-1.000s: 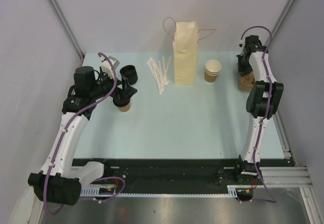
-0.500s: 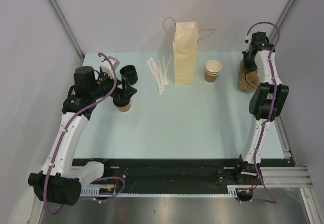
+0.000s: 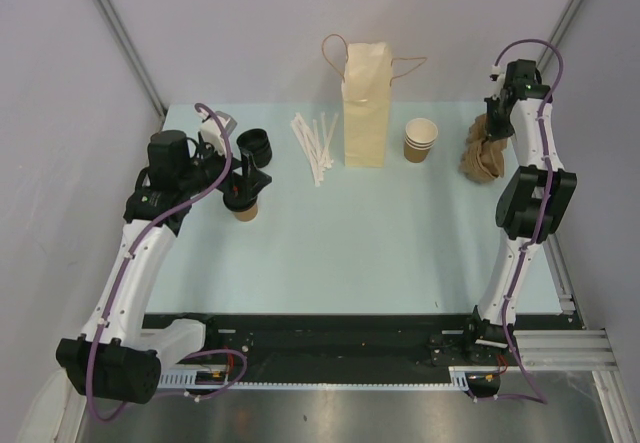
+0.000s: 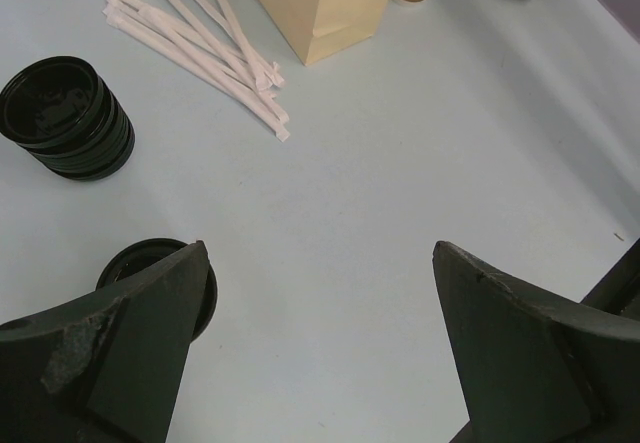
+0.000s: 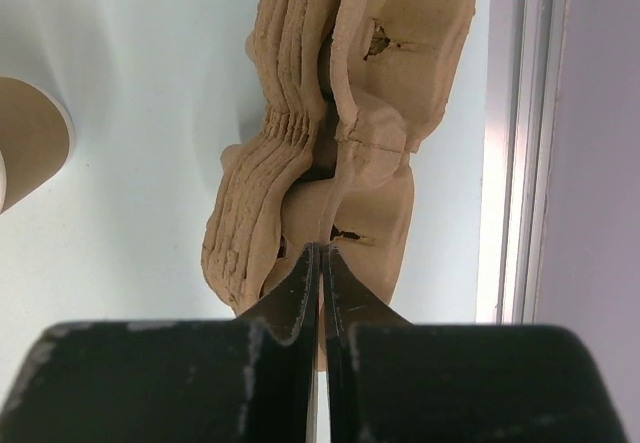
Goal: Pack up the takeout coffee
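Note:
The takeout coffee (image 3: 243, 208), a small tan cup with a black lid (image 4: 133, 260), stands at the table's left. My left gripper (image 3: 249, 180) hovers well above and to one side of it, open wide (image 4: 320, 253) with only bare table between the fingers. One finger covers most of the lid in the left wrist view. The tall paper bag (image 3: 365, 108) stands upright at the back centre. At the far right my right gripper (image 3: 492, 133) is shut (image 5: 322, 248) on a thin wall of a stack of brown pulp cup carriers (image 5: 340, 113), which hang tilted (image 3: 482, 160).
A stack of loose black lids (image 3: 255, 145) sits behind the coffee. Wrapped straws (image 3: 315, 145) lie left of the bag. Stacked lidless paper cups (image 3: 421, 140) stand right of it, close to the carriers. The table's metal rail (image 5: 510, 113) runs just right of the carriers.
The right arm has swung back and up, and the carrier stack in its grip has tipped. The left arm has not moved.

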You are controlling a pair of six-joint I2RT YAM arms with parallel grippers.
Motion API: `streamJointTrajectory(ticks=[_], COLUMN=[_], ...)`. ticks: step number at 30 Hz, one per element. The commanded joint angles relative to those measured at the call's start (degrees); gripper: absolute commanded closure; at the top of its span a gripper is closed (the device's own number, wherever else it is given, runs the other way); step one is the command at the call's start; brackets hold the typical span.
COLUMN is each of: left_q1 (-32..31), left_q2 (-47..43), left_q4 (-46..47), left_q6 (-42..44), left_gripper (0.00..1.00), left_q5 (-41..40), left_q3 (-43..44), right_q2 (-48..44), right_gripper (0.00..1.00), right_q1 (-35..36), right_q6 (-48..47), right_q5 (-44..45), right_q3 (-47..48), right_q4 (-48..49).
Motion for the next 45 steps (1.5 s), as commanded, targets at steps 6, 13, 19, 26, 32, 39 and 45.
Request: streamJointTrajectory(ticks=[6,13,19,26,32,39,45], left_q1=[-0.2,-0.2,-0.2,0.3,2.0,3.8,3.9], left_q2=[0.2,0.9,0.9,1.3,1.0,-0.5,-2.2], left_q4=[1.4,1.1,0.7,-0.5,-2.7,-7.9,-12.9], left_q6=[-0.9,-0.9,-1.2,-1.0,-0.3,5.6,10.3], left_gripper=[0.01,0.0,0.01,0.0,0.01,0.0,0.01], left_q5=[1.5,1.3,1.2,0.9,2.0,9.2,13.8], left_q3=[0.9,1.3,1.4,2.3,3.5,4.8,6.0], right_q2=[-6.7,-8.3,-10.0,-13.8,-20.1,-27.5,-34.2], right_gripper=[1.0,1.0,1.0,1.0,1.0,1.0,1.0], right_q1=[0.5,0.9,1.0,1.0,1.7,2.0,5.0], right_q6=[-1.0,-0.9,-0.4,-1.3,-4.4,-11.6,-22.1], right_q5=[-0.7,-1.0,-3.7,-5.8,-10.1,-19.9,-29.6], right_q3=[0.3,0.6,0.5,-1.1,-4.2,-9.6,-14.7], right_q4=[1.3,1.4,0.8,-0.7,-4.9,-13.1,-21.6])
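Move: The right hand already has its shut fingers on a rim of the tipped-up cup carrier stack. The stack's middle is about 6 cm ahead of this hand, neither left nor right, and some 5 cm lower. The paper cups stand roughly 19 cm left and 3 cm ahead, about 5 cm below; the paper bag is about 33 cm left and 5 cm ahead, its middle 2 cm higher. From the left hand the stack lies some 25 cm ahead, 67 cm right and 18 cm below. Upward first, almost straight, the right hand keeps its pinch on the carrier's rim and draws it out of the stack. After roughly 7 cm of rise it speeds back and left towards the open middle of the table, still climbing to about 13 cm, ending 13 cm back and 9.5 cm left, swinging some 25 degrees counter-clockwise. The left hand, wide open and empty, eases 2 cm back near the end. ##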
